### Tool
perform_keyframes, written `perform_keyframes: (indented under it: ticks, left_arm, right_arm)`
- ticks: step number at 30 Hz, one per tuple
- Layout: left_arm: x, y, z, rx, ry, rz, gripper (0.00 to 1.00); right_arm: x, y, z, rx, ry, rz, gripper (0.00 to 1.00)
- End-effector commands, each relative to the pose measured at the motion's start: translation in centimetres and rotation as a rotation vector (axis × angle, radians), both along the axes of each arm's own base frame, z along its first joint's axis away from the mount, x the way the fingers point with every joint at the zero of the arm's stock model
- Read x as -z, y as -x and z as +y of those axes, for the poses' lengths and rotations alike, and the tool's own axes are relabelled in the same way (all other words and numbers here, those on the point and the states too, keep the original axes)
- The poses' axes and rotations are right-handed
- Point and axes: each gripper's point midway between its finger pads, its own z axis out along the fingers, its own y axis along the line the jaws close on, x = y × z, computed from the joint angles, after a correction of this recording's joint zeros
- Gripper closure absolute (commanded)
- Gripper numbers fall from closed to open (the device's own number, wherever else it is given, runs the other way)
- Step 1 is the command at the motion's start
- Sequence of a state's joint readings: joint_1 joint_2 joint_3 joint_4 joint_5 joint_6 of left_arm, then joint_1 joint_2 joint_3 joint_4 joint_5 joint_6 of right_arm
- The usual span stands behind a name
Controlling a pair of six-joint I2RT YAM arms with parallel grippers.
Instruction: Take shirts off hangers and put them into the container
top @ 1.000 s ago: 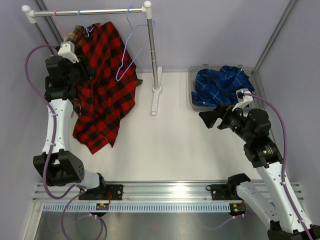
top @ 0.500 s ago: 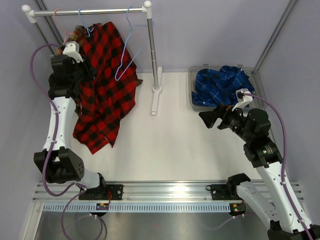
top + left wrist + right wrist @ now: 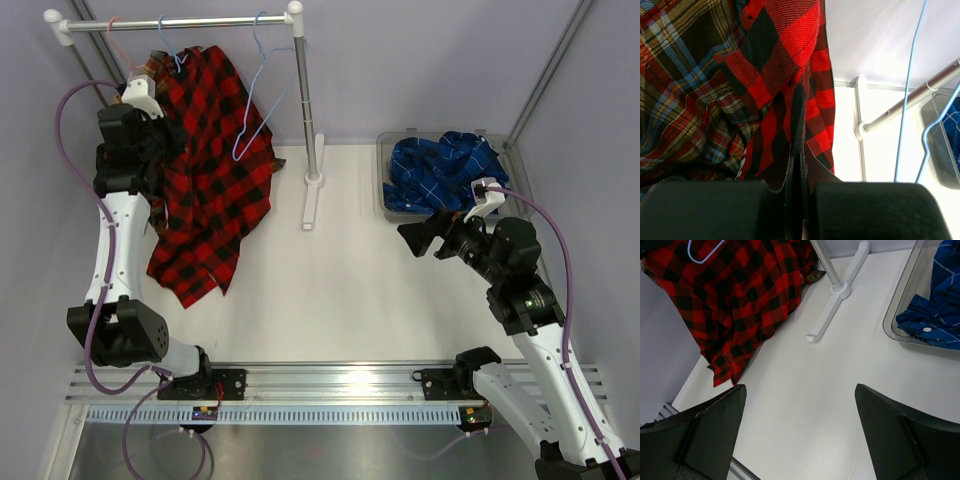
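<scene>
A red-and-black shirt (image 3: 212, 185) hangs from the rack at the far left, its hem reaching down to the table. Behind it shows a brown-olive plaid shirt (image 3: 685, 100). My left gripper (image 3: 799, 200) is shut on a fold at the red-and-black shirt's (image 3: 790, 55) edge, high up near the collar. An empty light blue hanger (image 3: 260, 105) dangles beside the shirt; another blue hook (image 3: 163, 38) and a pink one (image 3: 118, 42) sit on the bar. The blue shirt (image 3: 440, 170) lies in the container (image 3: 384, 150) at the right. In front of it my right gripper (image 3: 420, 238) is open and holds nothing.
The white-and-steel rack has its bar (image 3: 200, 22) across the back left and its upright (image 3: 306, 110) and foot (image 3: 312, 205) mid-table. Purple walls close in on both sides. The aluminium rail (image 3: 330, 385) with the arm bases runs along the near edge.
My left gripper has shut on the red-and-black shirt's edge and shifted slightly up toward the rack bar. The right arm has stayed still.
</scene>
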State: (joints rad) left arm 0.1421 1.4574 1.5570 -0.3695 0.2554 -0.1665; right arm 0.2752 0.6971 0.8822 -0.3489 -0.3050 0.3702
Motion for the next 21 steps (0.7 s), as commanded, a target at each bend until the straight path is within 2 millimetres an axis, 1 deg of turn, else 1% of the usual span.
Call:
perform_keyframes:
  ticks: [1, 5, 6, 9, 10, 13, 15, 18, 20, 21]
  left_arm:
    - [-4.5, 0.4, -0.6, 0.022, -0.002, -0.115, 1.00]
    - [-6.7, 0.9, -0.9, 0.033, -0.008, -0.163, 1.00]
    - [-7.8, 1.2, -0.9, 0.031, -0.013, -0.186, 1.00]
    - [-10.0, 2.0, -0.8, 0.018, -0.031, -0.238, 1.00]
    - [-11.1, 2.5, -0.9, 0.018, -0.039, -0.265, 1.00]
    - [-12.8, 3.4, -1.0, 0.008, -0.047, -0.304, 1.00]
    - [-13.6, 3.9, -1.1, 0.007, -0.052, -0.329, 1.00]
    - [-14.1, 4.4, -1.1, 0.004, -0.057, -0.346, 1.00]
    - [-14.0, 4.7, -1.2, 0.004, -0.054, -0.346, 1.00]
    - [-14.4, 5.2, -1.3, 0.003, -0.045, -0.355, 1.00]
  right_arm:
    - [-0.5, 0.0, 0.4, -0.012, -0.004, -0.027, 0.00]
    - [-0.5, 0.0, 0.4, -0.013, -0.002, -0.025, 0.01]
    - [-0.5, 0.0, 0.4, -0.013, -0.002, -0.025, 0.01]
    - [-0.5, 0.0, 0.3, -0.010, -0.001, -0.023, 0.01]
    - [-0.5, 0.0, 0.3, -0.011, -0.001, -0.023, 0.01]
    - [-0.4, -0.1, 0.3, -0.010, 0.000, -0.020, 0.01]
    - [-0.4, -0.1, 0.3, -0.010, 0.000, -0.022, 0.01]
    - [-0.3, -0.2, 0.3, -0.008, 0.002, -0.018, 0.01]
    - [-0.3, -0.2, 0.3, -0.007, 0.003, -0.017, 0.01]
    - [-0.3, -0.2, 0.3, -0.009, 0.005, -0.016, 0.01]
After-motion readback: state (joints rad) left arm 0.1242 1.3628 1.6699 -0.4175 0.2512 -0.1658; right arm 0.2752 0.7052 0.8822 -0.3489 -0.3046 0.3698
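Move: The left hand, already shut on the red-and-black shirt, has that shirt's blue hanger hook on the rail some 20 cm above it and about 5 cm farther out, with no real sideways offset. The brown plaid shirt hangs about 6 cm to the hand's left and 4 cm ahead, its middle rather lower; the empty blue hanger is about 14 cm right, 5 cm ahead and 8 cm higher. From the idle right hand the hook is roughly 47 cm left, 24 cm ahead and 24 cm up. Keeping the gathered cloth of the red-and-black shirt pinched between its shut fingertips, the left hand starts slowly and then lifts it about 8 cm towards the rail, to raise the hanger's hook off the bar. Once the lift is under way it also draws back some 3 cm towards the base, while the wrist tips the fingers up by about 10 degrees. ##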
